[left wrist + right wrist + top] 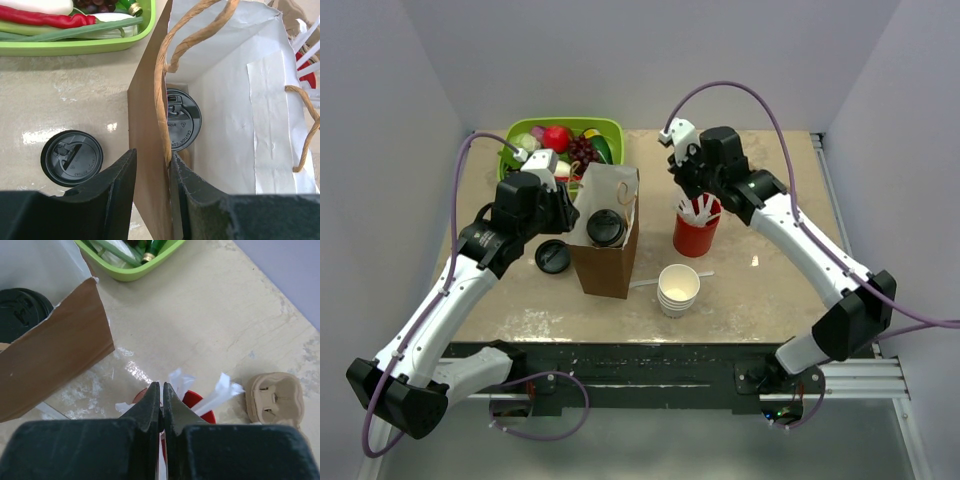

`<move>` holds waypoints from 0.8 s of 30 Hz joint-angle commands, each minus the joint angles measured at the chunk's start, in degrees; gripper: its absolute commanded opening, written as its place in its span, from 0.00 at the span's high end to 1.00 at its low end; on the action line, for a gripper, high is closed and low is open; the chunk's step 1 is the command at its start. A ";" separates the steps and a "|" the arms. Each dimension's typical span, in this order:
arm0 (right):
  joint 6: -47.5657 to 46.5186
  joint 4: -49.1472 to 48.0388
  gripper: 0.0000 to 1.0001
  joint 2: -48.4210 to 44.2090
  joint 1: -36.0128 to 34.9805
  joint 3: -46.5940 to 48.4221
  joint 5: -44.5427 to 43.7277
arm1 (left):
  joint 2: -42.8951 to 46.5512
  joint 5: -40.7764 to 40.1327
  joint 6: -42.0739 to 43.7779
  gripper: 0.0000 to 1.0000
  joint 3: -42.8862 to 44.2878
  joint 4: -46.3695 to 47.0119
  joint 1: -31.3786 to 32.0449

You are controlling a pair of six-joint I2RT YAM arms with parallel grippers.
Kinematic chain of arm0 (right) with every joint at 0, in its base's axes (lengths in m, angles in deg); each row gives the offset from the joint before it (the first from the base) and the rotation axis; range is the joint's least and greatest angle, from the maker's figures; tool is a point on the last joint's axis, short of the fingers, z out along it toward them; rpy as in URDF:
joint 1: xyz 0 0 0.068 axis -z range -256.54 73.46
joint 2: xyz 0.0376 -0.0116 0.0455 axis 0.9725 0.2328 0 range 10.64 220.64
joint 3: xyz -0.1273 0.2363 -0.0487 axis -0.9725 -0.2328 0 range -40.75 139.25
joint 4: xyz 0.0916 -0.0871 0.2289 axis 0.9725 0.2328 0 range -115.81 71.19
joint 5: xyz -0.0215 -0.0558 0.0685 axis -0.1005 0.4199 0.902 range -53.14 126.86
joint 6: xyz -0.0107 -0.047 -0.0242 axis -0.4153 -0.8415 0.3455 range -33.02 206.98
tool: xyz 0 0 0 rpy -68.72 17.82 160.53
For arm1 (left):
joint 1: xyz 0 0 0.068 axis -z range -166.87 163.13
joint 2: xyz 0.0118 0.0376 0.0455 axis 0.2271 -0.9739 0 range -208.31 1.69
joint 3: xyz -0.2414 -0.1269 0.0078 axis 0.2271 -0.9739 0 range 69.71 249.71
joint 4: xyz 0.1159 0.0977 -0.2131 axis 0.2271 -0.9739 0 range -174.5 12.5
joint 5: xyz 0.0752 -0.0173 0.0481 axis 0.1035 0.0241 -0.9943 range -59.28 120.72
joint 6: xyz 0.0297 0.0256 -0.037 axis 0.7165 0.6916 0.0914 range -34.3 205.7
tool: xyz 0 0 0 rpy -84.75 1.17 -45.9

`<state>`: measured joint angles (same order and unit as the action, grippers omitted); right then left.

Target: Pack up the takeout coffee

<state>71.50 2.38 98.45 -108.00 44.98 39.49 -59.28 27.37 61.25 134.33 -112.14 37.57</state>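
Observation:
The takeout coffee (pixel 606 228), a white cup under a black sip lid (pixel 181 120), stands inside the open brown paper bag (pixel 610 262). Its lid also shows at the left edge of the right wrist view (pixel 20 310). My left gripper (pixel 572 205) is at the bag's left wall (pixel 147 125), its fingers (pixel 152 155) parted astride that wall beside the twine handle. My right gripper (pixel 703 200) hovers over a red cup (pixel 696 232) of white wrapped straws. Its jaws (pixel 161 385) are shut, with a white straw pinched between them.
A loose black lid (pixel 552 256) lies on the table left of the bag (pixel 71 157). A stack of lidless white cups (pixel 678 290) stands in front. A green basket (pixel 560 124) of produce is behind the bag. A beige cardboard piece (pixel 275 397) lies beside the red cup.

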 commanded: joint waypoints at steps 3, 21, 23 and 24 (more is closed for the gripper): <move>1.86 -2.61 1.00 -7.12 -0.09 0.40 -2.37 | 1.03 0.45 0.45 0.64 0.16 2.55 -0.10; 4.23 -11.04 1.00 -20.82 -0.09 0.66 -6.94 | 1.12 0.54 0.10 0.64 -0.20 2.90 -0.19; 4.93 -13.15 1.00 -22.32 -0.09 0.14 -5.19 | 1.12 0.54 0.10 0.64 -0.20 2.90 -0.10; 5.63 -13.68 1.00 -23.20 -0.09 0.05 -4.31 | 1.03 0.54 0.10 0.64 -0.20 2.90 -0.10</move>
<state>74.41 -4.49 79.50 -108.02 44.98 33.44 -59.25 27.52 61.23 134.31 -111.44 37.57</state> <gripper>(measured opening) 0.025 0.366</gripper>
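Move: The right gripper is shut on a straw, low over the red straw cup, whose middle is about 12 cm below and some 2 cm to the right. The paper bag stands about 20 cm to its left and 10 cm nearer the base, its middle some 8 cm lower; the stacked cups are about 16 cm nearer and 2 cm left, 13 cm down. From the left hand, at the bag's rim, the bag's middle is about 8 cm right, 2 cm ahead and 10 cm below. Keep the right fingers shut on the straw and draw it quickly upward, about 16 cm, away from the red straw cup. Let the hand ease back and to the right on the way, some 5 cm each, and tip the fingers up by roughly 20 degrees until they point nearly level. ##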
